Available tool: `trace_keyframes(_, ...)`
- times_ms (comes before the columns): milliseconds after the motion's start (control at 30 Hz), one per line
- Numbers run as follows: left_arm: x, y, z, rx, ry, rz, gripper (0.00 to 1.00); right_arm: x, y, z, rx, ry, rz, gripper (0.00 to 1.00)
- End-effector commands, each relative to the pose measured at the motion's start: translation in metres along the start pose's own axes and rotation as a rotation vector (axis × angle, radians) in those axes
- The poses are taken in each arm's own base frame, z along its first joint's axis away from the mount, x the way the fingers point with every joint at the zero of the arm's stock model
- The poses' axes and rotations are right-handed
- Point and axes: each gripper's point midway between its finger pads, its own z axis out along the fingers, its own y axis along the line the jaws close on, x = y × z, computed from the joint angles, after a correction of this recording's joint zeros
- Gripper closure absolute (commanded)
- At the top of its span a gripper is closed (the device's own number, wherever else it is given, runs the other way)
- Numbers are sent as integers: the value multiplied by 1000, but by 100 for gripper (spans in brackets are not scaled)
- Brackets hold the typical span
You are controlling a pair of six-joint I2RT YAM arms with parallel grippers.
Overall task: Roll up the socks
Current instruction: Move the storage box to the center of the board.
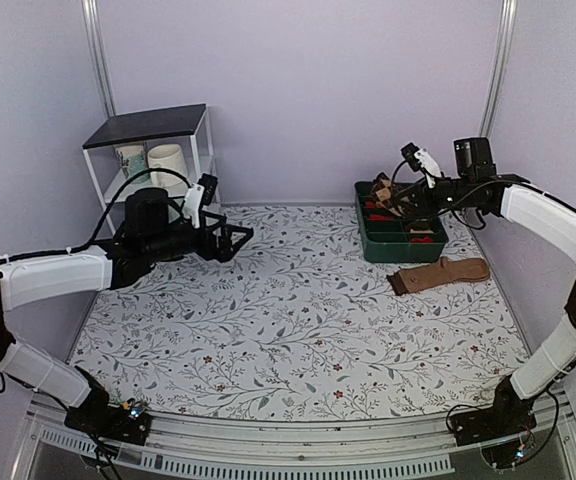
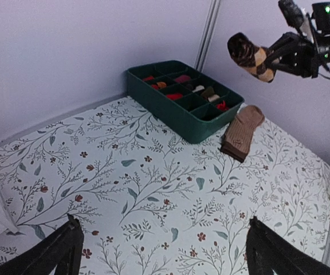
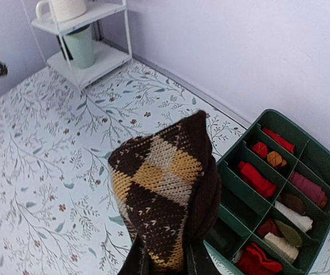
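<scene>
The socks (image 3: 162, 183) are a bunched roll of dark brown knit with tan-orange diamonds, pinched from below by my right gripper (image 3: 165, 264), which is shut on them. In the top view this bundle (image 1: 392, 196) hangs in the air over the left part of the green divided tray (image 1: 401, 251). The left wrist view shows the same roll (image 2: 251, 56) held high at the upper right. My left gripper (image 1: 238, 240) hovers at the back left of the table near the shelf. Its fingers (image 2: 67, 247) stand wide apart with only the patterned cloth between them.
The tray (image 3: 232, 166) holds several small rolled bundles in red, orange, cream and dark colours. A plain tan sock with a dark cuff (image 1: 438, 273) lies flat just in front of the tray. A white wire shelf (image 1: 153, 128) with cups (image 1: 168, 160) stands at the back left.
</scene>
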Motion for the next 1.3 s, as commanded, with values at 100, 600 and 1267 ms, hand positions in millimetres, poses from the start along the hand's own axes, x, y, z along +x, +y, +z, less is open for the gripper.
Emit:
trace_keyframes(100, -53, 29, -16, 88, -250, -195, 1, 27, -14, 26, -160, 144, -273, 100)
trace_keyframes(600, -55, 31, -3, 196, -257, -111, 1, 69, -86, 79, -108, 319, -439, 98)
trace_keyframes(1267, -46, 36, 4, 183, -230, -79, 1, 143, -93, 115, -135, 602, -559, 96)
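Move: The right hand already holds the rolled argyle sock. The storage box's empty near-left compartments lie about 9 cm ahead, 1 cm to its right and 22 cm below. Beyond them is a red roll, 16 cm ahead and level sideways; another red sock is 7 cm ahead and 10 cm right. The flat brown sock lies 1 cm back and 12 cm right. From the left hand those compartments are roughly 16 cm ahead, 30 cm right and 18 cm below. Keeping the argyle sock pinched in its shut fingers, the right hand brings it down about 15 cm and forward some 10, easing a little right, into the mouth of the storage box over the empty near compartments. On the way the wrist turns some 40 degrees, so that the fingers tip steeply down. The empty left hand, still open, shifts a few centimetres forward, up and left, rolling its left side down. ##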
